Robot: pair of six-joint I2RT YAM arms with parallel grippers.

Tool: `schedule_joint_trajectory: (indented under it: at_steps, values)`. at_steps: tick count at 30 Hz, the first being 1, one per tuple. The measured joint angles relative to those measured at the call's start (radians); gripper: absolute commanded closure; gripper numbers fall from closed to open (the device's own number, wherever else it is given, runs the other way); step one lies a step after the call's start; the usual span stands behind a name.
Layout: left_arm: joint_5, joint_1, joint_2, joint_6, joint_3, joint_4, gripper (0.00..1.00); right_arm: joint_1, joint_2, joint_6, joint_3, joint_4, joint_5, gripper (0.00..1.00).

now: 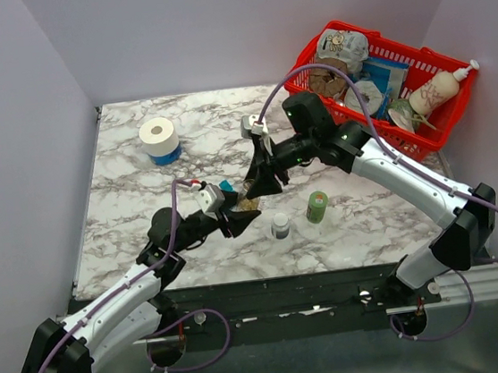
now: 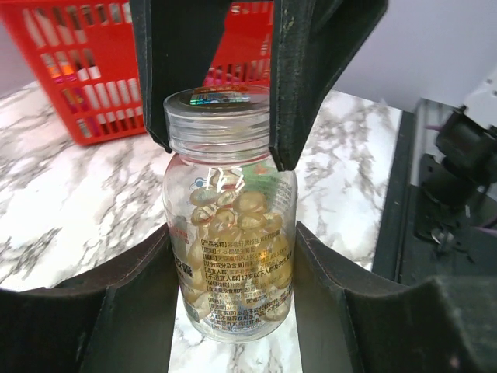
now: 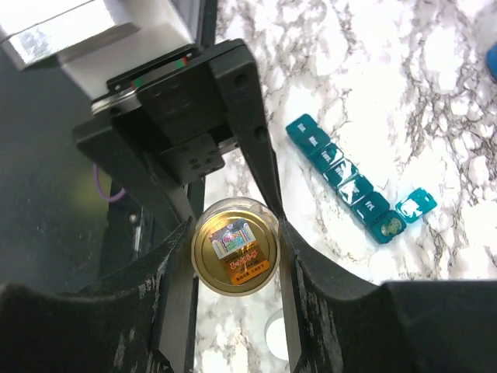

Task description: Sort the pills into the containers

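Note:
A small clear bottle (image 2: 233,311) of yellowish-brown pills (image 2: 237,221) is held upright over the marble table. My left gripper (image 2: 231,252) is shut on the bottle's body. My right gripper (image 3: 235,233) comes down from above, shut on the bottle's gold cap (image 3: 235,247); its black fingers (image 2: 182,70) flank the cap in the left wrist view. The containers, a narrow blue-green strip (image 3: 338,172), lie on the table beside the bottle. The end compartment (image 3: 386,226) is open with a few pills inside. From above, both grippers (image 1: 243,201) meet at the table's middle.
A green bottle (image 1: 317,206) and a grey bottle with a white cap (image 1: 280,226) stand just right of the grippers. A white roll on a blue base (image 1: 159,139) sits at the back left. A red wire basket (image 1: 406,140) full of items fills the back right corner.

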Motion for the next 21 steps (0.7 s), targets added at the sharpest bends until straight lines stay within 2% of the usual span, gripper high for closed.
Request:
schedule_joint_trajectory:
  at_steps: [5,8,10,12,15,21]
  values:
    - [-0.114,-0.003,0.005,-0.012,-0.005,0.017,1.0,-0.002,0.011,0.103,-0.019,0.11,0.057,0.6]
    - [-0.155,-0.005,0.006,-0.019,-0.005,0.027,1.0,-0.002,0.018,0.136,-0.018,0.153,0.077,0.44]
    - [-0.171,-0.005,0.007,-0.023,-0.005,0.027,1.0,-0.002,0.027,0.142,-0.007,0.153,0.08,0.29]
    - [-0.189,-0.004,0.006,-0.027,-0.003,0.061,1.0,0.004,0.04,0.131,0.011,0.119,0.081,0.19]
    - [-0.193,-0.002,-0.018,-0.013,-0.001,0.077,1.0,0.01,0.058,0.103,0.064,0.035,0.071,0.1]
    - [-0.152,0.008,-0.128,0.038,0.003,0.02,1.0,-0.003,0.057,-0.026,0.237,-0.123,0.007,0.01]
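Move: The left gripper already holds the pill jar by its body, the jar's middle about 1 cm above its hand point. From the left gripper the white bottle stands some 6 cm to the right and 1 cm ahead, the pill organizer about 10 cm left and 7 cm ahead, both some 20 cm lower. The right gripper already pinches the lid, with the jar's middle about 4 cm below and 1 cm left of it. Swing both grippers forward about 2.5 cm, keeping the jar body in the left and the lid in the right, the left turning some 10 degrees counter-clockwise and the right slightly clockwise to twist the lid. Then spread the right fingers nearly fully to release the lid, draw both hands slightly back and raise them about 5 cm, the left still gripping the jar. ##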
